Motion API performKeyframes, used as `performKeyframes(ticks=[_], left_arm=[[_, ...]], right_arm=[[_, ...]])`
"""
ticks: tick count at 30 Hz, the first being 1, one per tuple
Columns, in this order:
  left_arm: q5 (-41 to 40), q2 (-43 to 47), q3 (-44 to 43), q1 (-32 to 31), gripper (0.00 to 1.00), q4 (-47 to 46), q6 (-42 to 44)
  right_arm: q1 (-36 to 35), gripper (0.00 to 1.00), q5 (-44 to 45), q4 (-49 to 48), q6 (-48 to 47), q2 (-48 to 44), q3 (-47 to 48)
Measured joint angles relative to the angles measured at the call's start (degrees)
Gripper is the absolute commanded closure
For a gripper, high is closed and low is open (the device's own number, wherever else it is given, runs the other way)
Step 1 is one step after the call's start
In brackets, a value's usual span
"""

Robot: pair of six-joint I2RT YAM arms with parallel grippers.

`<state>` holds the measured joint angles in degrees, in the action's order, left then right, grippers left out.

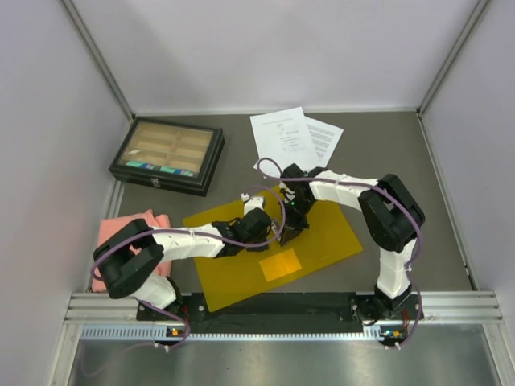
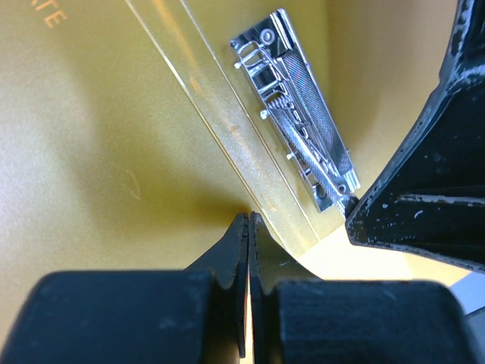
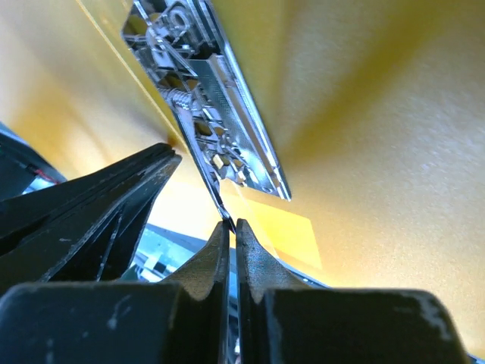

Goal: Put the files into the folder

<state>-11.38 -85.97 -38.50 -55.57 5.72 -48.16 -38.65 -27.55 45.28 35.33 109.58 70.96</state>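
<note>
The yellow folder [image 1: 322, 241] lies open and flat at the middle of the table, its orange pocket [image 1: 281, 264] toward the near edge. The files [image 1: 282, 137], white printed sheets, lie behind it, apart from both arms. Both grippers meet over the folder's spine. My left gripper [image 2: 249, 216] is shut with nothing between its fingers, its tips resting on the folder beside the clear spine strip, just below the metal clip [image 2: 295, 106]. My right gripper [image 3: 231, 224] is shut, pinching the thin lever end of the metal clip [image 3: 220, 106].
A black compartment box [image 1: 167, 154] stands at the back left. A pink cloth [image 1: 129, 229] lies at the left, partly under my left arm. Grey walls close in the table on three sides.
</note>
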Motion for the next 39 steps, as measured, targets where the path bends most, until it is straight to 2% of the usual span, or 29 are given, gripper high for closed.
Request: performKeyframes(ticks=[6, 10, 13, 14, 18, 19, 25, 31, 39], left_arm=[[0.37, 0.24, -0.52, 0.00, 1.00, 1.53, 0.39], [1.22, 0.76, -2.45, 0.00, 1.00, 7.32, 2.14], [1.46, 0.74, -4.87, 0.00, 0.96, 12.72, 3.72], [1.44, 0.74, -5.70, 0.00, 0.95, 14.05, 4.20], [1.25, 0.79, -9.55, 0.00, 0.92, 18.29, 5.44], [1.25, 0.90, -10.51, 0.00, 0.90, 18.91, 5.77], [0.94, 5.46, -13.40, 0.31, 0.85, 22.51, 6.80], [-0.66, 10.60, -16.52, 0.44, 0.81, 25.38, 6.80], [-3.30, 17.53, -16.57, 0.66, 0.76, 27.32, 5.97]], right_arm=[[0.00, 1.00, 1.16, 0.22, -0.31, -0.83, 0.44], [0.00, 1.00, 0.31, -1.77, 0.02, -3.41, 0.44], [0.07, 0.91, -0.37, -4.50, 0.76, -4.66, 0.33], [0.09, 0.82, -0.66, -6.40, 0.96, -5.07, 0.17], [0.26, 0.63, -1.14, -11.61, 1.75, -6.75, -1.66], [0.28, 0.54, -1.36, -13.22, 1.77, -7.54, -2.49], [0.33, 0.36, -1.68, -20.79, 1.42, -12.55, -8.02], [0.33, 0.29, -3.13, -26.14, 0.66, -13.33, -10.38], [0.33, 0.27, -7.34, -32.59, 1.53, -11.65, -10.58]])
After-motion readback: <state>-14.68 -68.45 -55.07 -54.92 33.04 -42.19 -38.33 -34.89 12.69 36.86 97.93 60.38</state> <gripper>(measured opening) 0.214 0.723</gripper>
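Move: Just ahead of both shut grippers lies the folder's metal clip. Its middle is about 5 cm ahead and 2 cm left of the right hand, a couple of centimetres lower, and the lever's end is already at that hand's fingertips. From the left hand, the clip's middle is some 4 cm ahead and 2 cm right. The orange card sits about 7 cm behind the right hand; the loose pages lie roughly 27 cm straight ahead of it. Levering the clip's arm farther up by its end, the right hand goes up about 6 cm, left about 5 and forward 4, tilting its fingers out to the left and opening them wide on the way. The left, low beside the spine, slips back and left a couple of centimetres, then rises straight off the folder some 14 cm, fingers parting slightly. ##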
